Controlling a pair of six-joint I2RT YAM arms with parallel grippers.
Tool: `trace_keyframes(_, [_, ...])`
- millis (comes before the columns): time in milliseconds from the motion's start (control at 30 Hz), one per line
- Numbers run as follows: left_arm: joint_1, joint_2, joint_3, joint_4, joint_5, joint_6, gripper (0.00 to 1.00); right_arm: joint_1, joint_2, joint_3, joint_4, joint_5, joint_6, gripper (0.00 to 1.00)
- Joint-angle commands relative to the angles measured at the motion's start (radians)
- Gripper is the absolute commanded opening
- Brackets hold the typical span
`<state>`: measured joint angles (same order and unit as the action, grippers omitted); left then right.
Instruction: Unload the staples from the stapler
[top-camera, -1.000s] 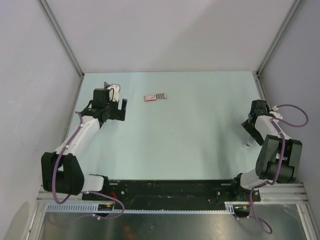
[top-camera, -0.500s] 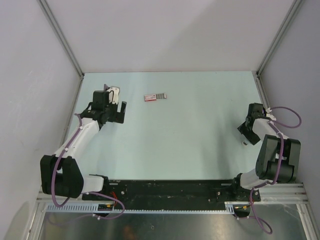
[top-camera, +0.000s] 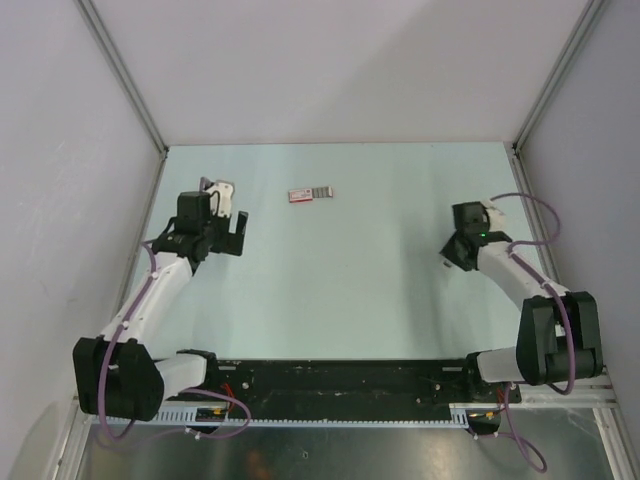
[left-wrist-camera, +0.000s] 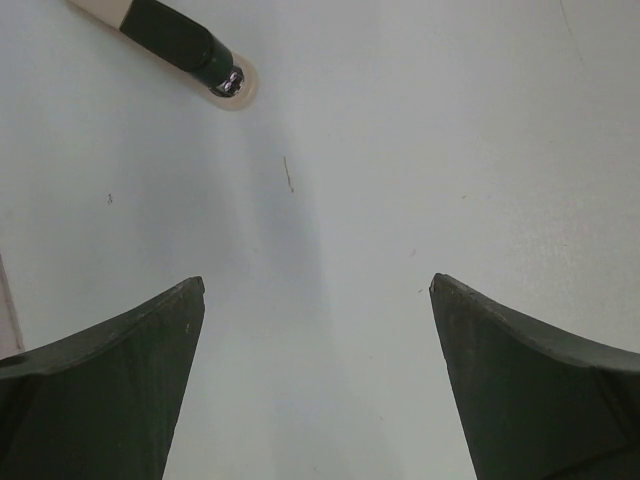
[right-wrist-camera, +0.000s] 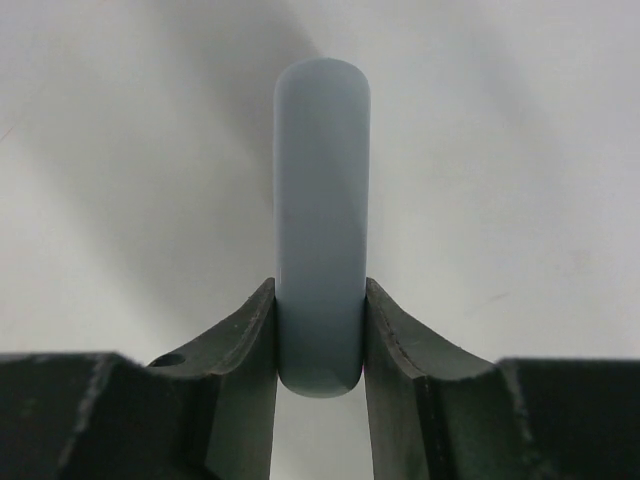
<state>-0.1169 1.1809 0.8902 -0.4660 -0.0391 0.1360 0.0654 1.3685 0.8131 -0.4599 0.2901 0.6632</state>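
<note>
A small oblong thing (top-camera: 311, 193), reddish at one end and dark with a silvery gleam at the other, lies at the back of the table; it looks like the stapler. Its black part with a shiny tip shows in the left wrist view (left-wrist-camera: 180, 40). My left gripper (top-camera: 240, 228) (left-wrist-camera: 316, 285) is open and empty, low over bare table, to the left of it. My right gripper (top-camera: 452, 258) (right-wrist-camera: 319, 290) is shut on a grey-blue rounded bar (right-wrist-camera: 322, 200) that sticks out past the fingertips. I cannot tell what this bar belongs to.
Pale green table (top-camera: 350, 270) enclosed by grey walls with metal corner posts (top-camera: 125, 80). A black rail (top-camera: 340, 380) with both arm bases runs along the near edge.
My right arm has swung left, away from the right wall towards the middle; the small thing that lay beside it no longer shows. My left gripper has shifted slightly nearer.
</note>
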Motion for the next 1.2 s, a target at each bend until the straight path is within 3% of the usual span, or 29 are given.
trace_keyframes(0, [0.052, -0.046, -0.029, 0.007, 0.066, 0.063, 0.99, 0.203, 0.0, 0.051, 0.078, -0.023, 0.079, 0.01])
trace_keyframes(233, [0.185, -0.097, -0.07, -0.027, 0.195, 0.138, 1.0, 0.603, 0.177, 0.19, 0.207, -0.035, 0.128, 0.0])
trace_keyframes(500, [0.273, -0.184, -0.104, -0.122, 0.426, 0.251, 1.0, 0.875, 0.448, 0.493, 0.418, -0.082, 0.082, 0.0])
trace_keyframes(633, [0.285, -0.194, -0.125, -0.153, 0.558, 0.309, 0.99, 0.945, 0.525, 0.602, 0.532, -0.099, 0.101, 0.0])
trace_keyframes(833, [0.3, -0.191, -0.127, -0.274, 0.74, 0.522, 0.99, 0.975, 0.608, 0.671, 0.67, -0.211, 0.175, 0.0])
trace_keyframes(1167, [0.365, -0.144, -0.11, -0.313, 0.827, 0.623, 0.97, 0.994, 0.662, 0.676, 0.774, -0.278, 0.251, 0.0])
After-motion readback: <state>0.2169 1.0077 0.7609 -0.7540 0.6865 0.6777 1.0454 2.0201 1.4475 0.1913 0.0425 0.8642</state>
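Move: The stapler is already pinched in my right fingers just above the table; its goal, my open left gripper, is about 60 cm to the left, level in reach and some 8 cm higher. From the right hand, the red-and-white box lies about 40 cm left and 30 ahead, the staple strip 34 left and 30 ahead. From my left hand, the stapler is some 60 cm right, 1 back and 8 lower; the black-tipped tool is 9 left and 25 ahead. I sweep the held stapler fast to the left, some 53 cm across the near side of the table, lifting it late by about 9 cm while my right wrist swings counter-clockwise and up until the fingers point mostly left. My left hand draws back about 8 cm, drifting left and then right again, and turns some 30 degrees clockwise to face the stapler, fingers staying wide open. ##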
